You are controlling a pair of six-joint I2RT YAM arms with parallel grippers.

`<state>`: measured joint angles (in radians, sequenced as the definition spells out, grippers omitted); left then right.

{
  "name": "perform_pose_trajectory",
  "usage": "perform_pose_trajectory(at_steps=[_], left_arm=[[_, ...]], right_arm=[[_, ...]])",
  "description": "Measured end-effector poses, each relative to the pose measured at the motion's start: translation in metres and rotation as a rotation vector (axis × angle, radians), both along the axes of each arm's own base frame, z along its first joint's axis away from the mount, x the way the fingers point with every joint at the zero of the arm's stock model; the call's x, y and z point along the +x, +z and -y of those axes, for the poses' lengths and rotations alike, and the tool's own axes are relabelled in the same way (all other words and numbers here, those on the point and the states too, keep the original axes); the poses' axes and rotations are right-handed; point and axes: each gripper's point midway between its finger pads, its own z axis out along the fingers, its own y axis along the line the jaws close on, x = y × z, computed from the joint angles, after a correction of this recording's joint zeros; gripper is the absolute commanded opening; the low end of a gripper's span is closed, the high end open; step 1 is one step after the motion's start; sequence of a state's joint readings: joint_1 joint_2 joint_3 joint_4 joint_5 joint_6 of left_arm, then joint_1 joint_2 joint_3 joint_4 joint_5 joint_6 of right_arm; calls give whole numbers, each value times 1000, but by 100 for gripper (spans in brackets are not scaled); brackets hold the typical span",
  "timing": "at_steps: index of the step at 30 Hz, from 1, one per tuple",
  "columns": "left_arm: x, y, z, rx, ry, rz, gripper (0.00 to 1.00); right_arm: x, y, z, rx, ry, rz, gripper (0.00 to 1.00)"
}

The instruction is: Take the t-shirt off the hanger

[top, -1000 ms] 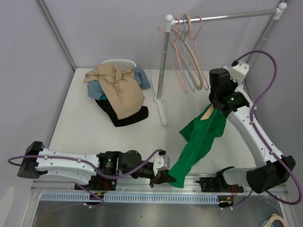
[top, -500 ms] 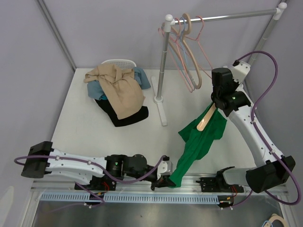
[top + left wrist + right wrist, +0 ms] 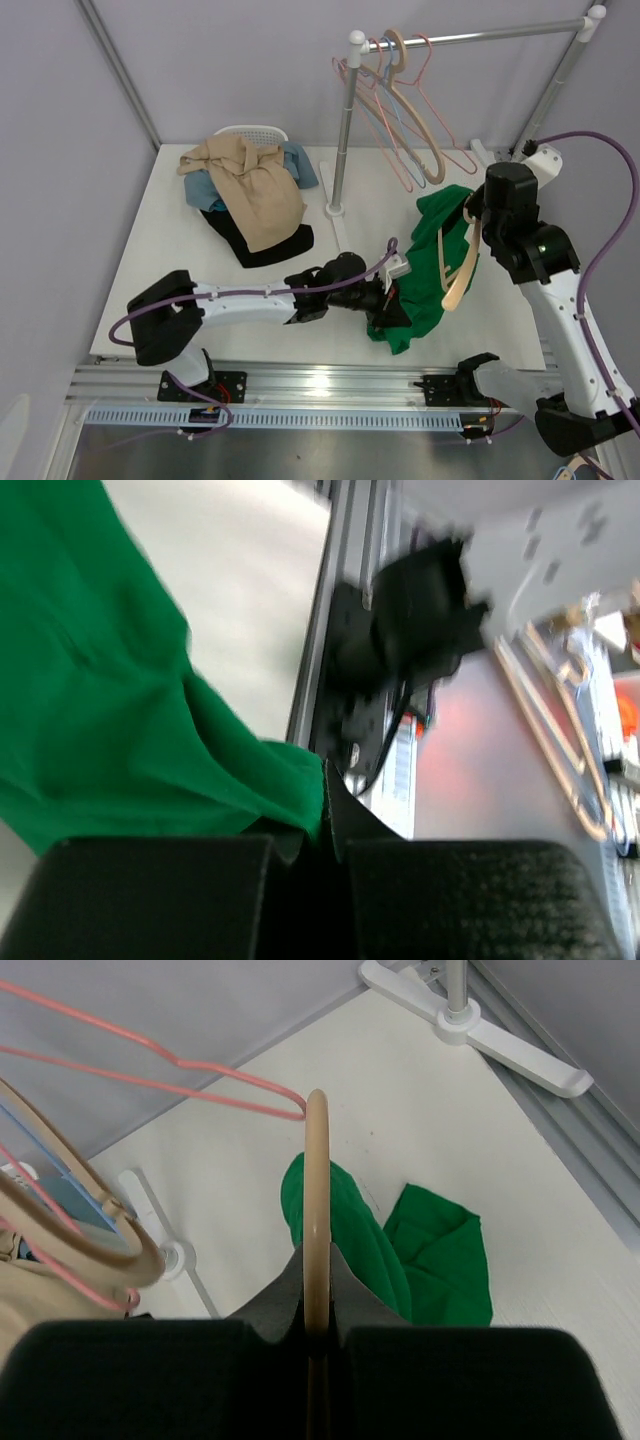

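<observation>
The green t-shirt lies bunched on the table's right side. My left gripper is shut on its near edge; the left wrist view shows green cloth pinched between the shut jaws. My right gripper is shut on the beige wooden hanger and holds it above the shirt. The hanger looks bare. In the right wrist view its curved hook runs up from between the jaws, with the shirt on the table below.
A clothes rack stands at the back with several empty pink, blue and beige hangers close to my right arm. A pile of tan, blue and black clothes lies on a white basket at the back left.
The left gripper has carried the shirt's hem from the front edge back and to the right. The shirt has come off the hanger and bunched up. The right gripper has moved right with the hanger.
</observation>
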<state>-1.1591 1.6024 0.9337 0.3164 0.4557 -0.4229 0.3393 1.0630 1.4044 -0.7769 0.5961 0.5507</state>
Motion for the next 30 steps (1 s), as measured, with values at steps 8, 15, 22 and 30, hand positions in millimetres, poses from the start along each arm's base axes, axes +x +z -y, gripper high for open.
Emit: perform_pose_trajectory(at_steps=[8,15,22,30], left_arm=[[34,37,31,-73,70,-16,1],[46,-10,20,20,122,-118,1],[24,14,-18,10,123,-139,1],[34,126,-121,-129,314,-28,1]], right_arm=[[-48,11,10,53,22,33,0],[-71,10,6,81,81,11,0],[-68,15,23,-61,54,-3,0],[-59,15,38,-165,27,-17,0]])
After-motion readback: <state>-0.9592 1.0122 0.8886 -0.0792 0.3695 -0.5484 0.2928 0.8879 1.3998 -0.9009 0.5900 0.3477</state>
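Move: Out ahead and to the left of the left hand, some 42 cm ahead, 38 cm left and 8 cm lower, lies the clothes pile; the rack foot stands 27 cm to the right of the pile. The green t-shirt, already pinched at its near end, has its middle about 18 cm ahead, 12 cm right and 8 cm below. From the right hand the t-shirt's middle is 3 cm back, 10 cm left and 27 cm below, and the hung hangers are about 17 cm left, 10 cm ahead and 10 cm higher. Keeping its pinch on the t-shirt, the left hand edges forward and right about 5 cm while bobbing up and down, then sweeps left and up some 15 cm each way towards the clothes pile, turning about 20 degrees counter-clockwise. The right hand, still gripping the wooden hanger, first draws back 7 cm, then drifts right with a slight roll, away from the t-shirt and hung hangers. ##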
